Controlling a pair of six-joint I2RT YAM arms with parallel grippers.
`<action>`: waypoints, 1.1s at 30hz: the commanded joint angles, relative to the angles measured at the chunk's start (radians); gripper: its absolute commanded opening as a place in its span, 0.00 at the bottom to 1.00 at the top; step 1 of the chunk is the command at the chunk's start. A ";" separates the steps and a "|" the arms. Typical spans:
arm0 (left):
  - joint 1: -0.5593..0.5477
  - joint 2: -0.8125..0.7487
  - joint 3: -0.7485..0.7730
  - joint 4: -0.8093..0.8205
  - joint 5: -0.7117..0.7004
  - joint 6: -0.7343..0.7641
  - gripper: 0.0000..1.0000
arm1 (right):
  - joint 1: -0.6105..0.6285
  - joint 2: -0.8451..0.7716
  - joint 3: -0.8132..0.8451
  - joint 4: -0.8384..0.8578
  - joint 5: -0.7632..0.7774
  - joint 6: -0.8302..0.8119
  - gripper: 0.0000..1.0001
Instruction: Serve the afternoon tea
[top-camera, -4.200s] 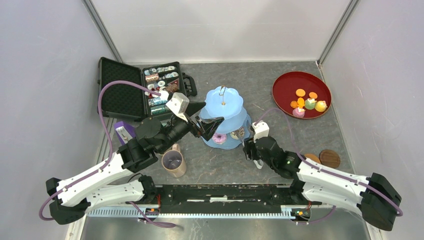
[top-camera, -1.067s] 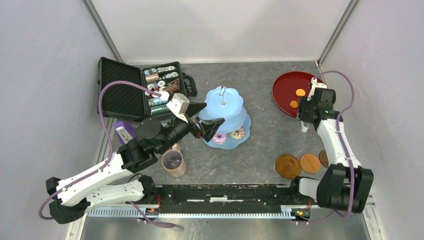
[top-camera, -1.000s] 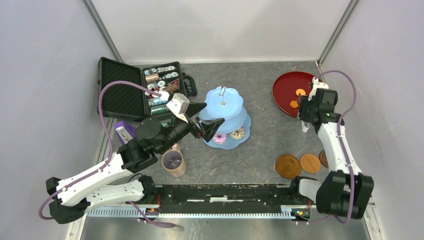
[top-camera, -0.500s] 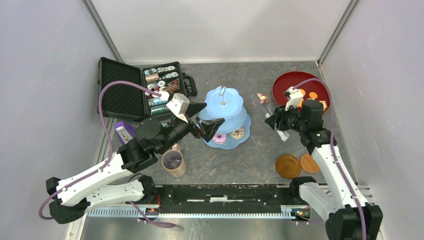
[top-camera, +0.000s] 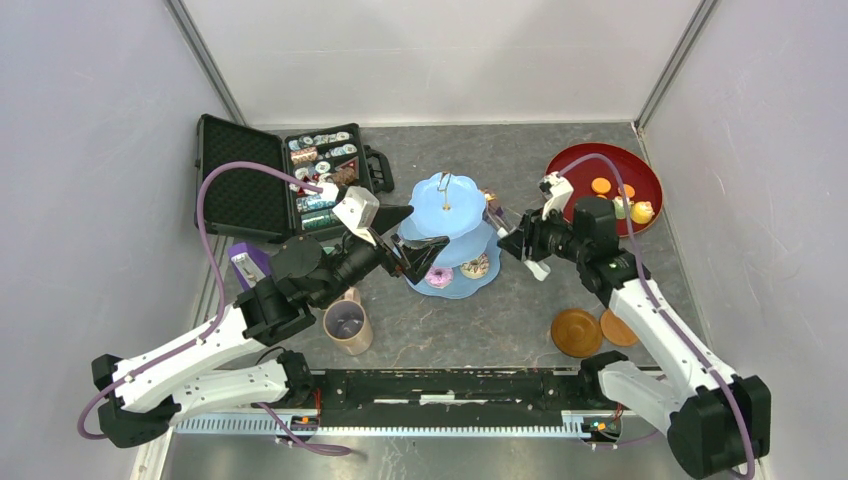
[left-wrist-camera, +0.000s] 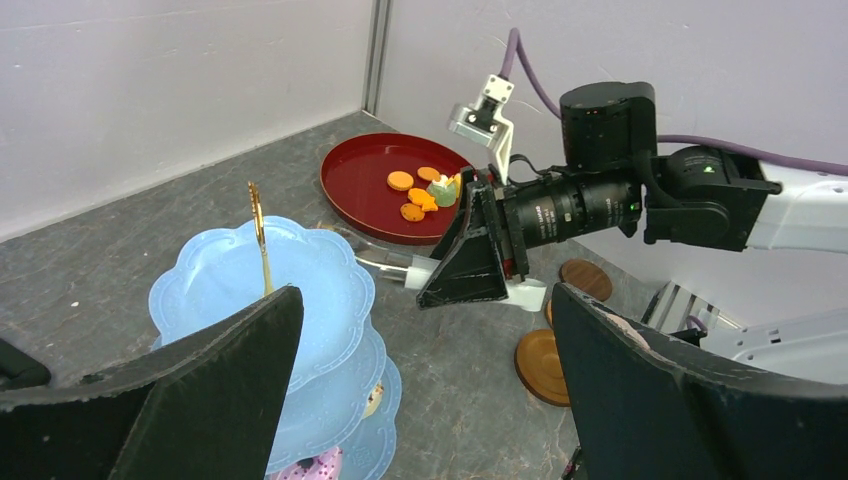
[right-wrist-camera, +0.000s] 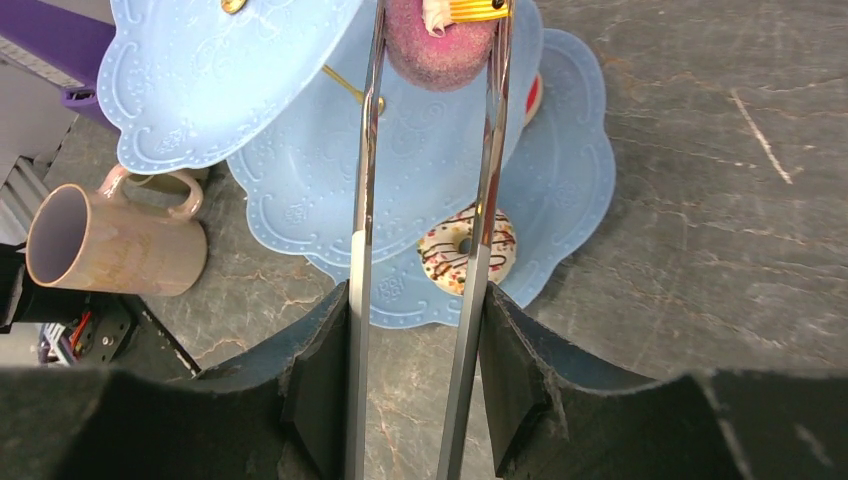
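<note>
The pale-blue three-tier cake stand (top-camera: 445, 205) is at the table's middle. My right gripper (top-camera: 525, 240) is shut on metal tongs (right-wrist-camera: 365, 200). The tongs pinch a small pink cake (right-wrist-camera: 440, 50) with a yellow top, just above the stand's middle tier (right-wrist-camera: 420, 160) on its right side. A pink donut (top-camera: 438, 277) and a white chocolate-striped donut (right-wrist-camera: 467, 250) lie on the bottom tier. My left gripper (top-camera: 412, 230) hangs open beside the stand's left side, holding nothing. A tan mug (top-camera: 347, 325) stands at the near left. Three brown coasters (top-camera: 577, 332) lie at the near right.
A round dark-red tray (top-camera: 575, 165) at the back right holds orange biscuits (top-camera: 601, 185) and a yellow cake (top-camera: 642, 211). An open black case (top-camera: 250, 190) of small tins sits at the back left. A purple block (top-camera: 248, 262) lies by the left arm.
My right arm has swung left from the red tray to the cake stand, carrying the pink cake in the tongs. The left arm has not moved.
</note>
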 joint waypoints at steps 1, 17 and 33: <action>-0.007 -0.008 0.012 0.028 -0.008 0.040 1.00 | 0.037 0.036 0.009 0.131 -0.015 0.032 0.31; -0.006 0.000 0.011 0.028 -0.015 0.043 1.00 | 0.138 0.173 0.053 0.169 0.093 0.016 0.53; -0.007 -0.002 0.011 0.028 -0.012 0.043 1.00 | 0.160 0.175 0.062 0.181 0.127 0.037 0.50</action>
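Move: The right hand grips the tongs, with the pink cupcake in their tips about 12 cm ahead, 6 cm left and 5 cm below it. The stand's middle tier is centred roughly 8 cm ahead, 13 cm left and 9 cm below; the top tier is straight above that, about level with the hand. The striped donut lies 3 cm ahead, 6 cm left, 15 cm down. From the left hand the middle tier is some 19 cm ahead, 4 cm right, 28 cm down. Slide the right gripper about 4 cm left, bringing the tongs and pink cupcake in under the top tier's right edge, and sink it about 4 cm on the way, mostly in the later part, to lower the cupcake onto the far right of the middle tier. Once down, stop and ease the fingers slightly open to slacken the squeeze on the tongs, then let them start closing again. ##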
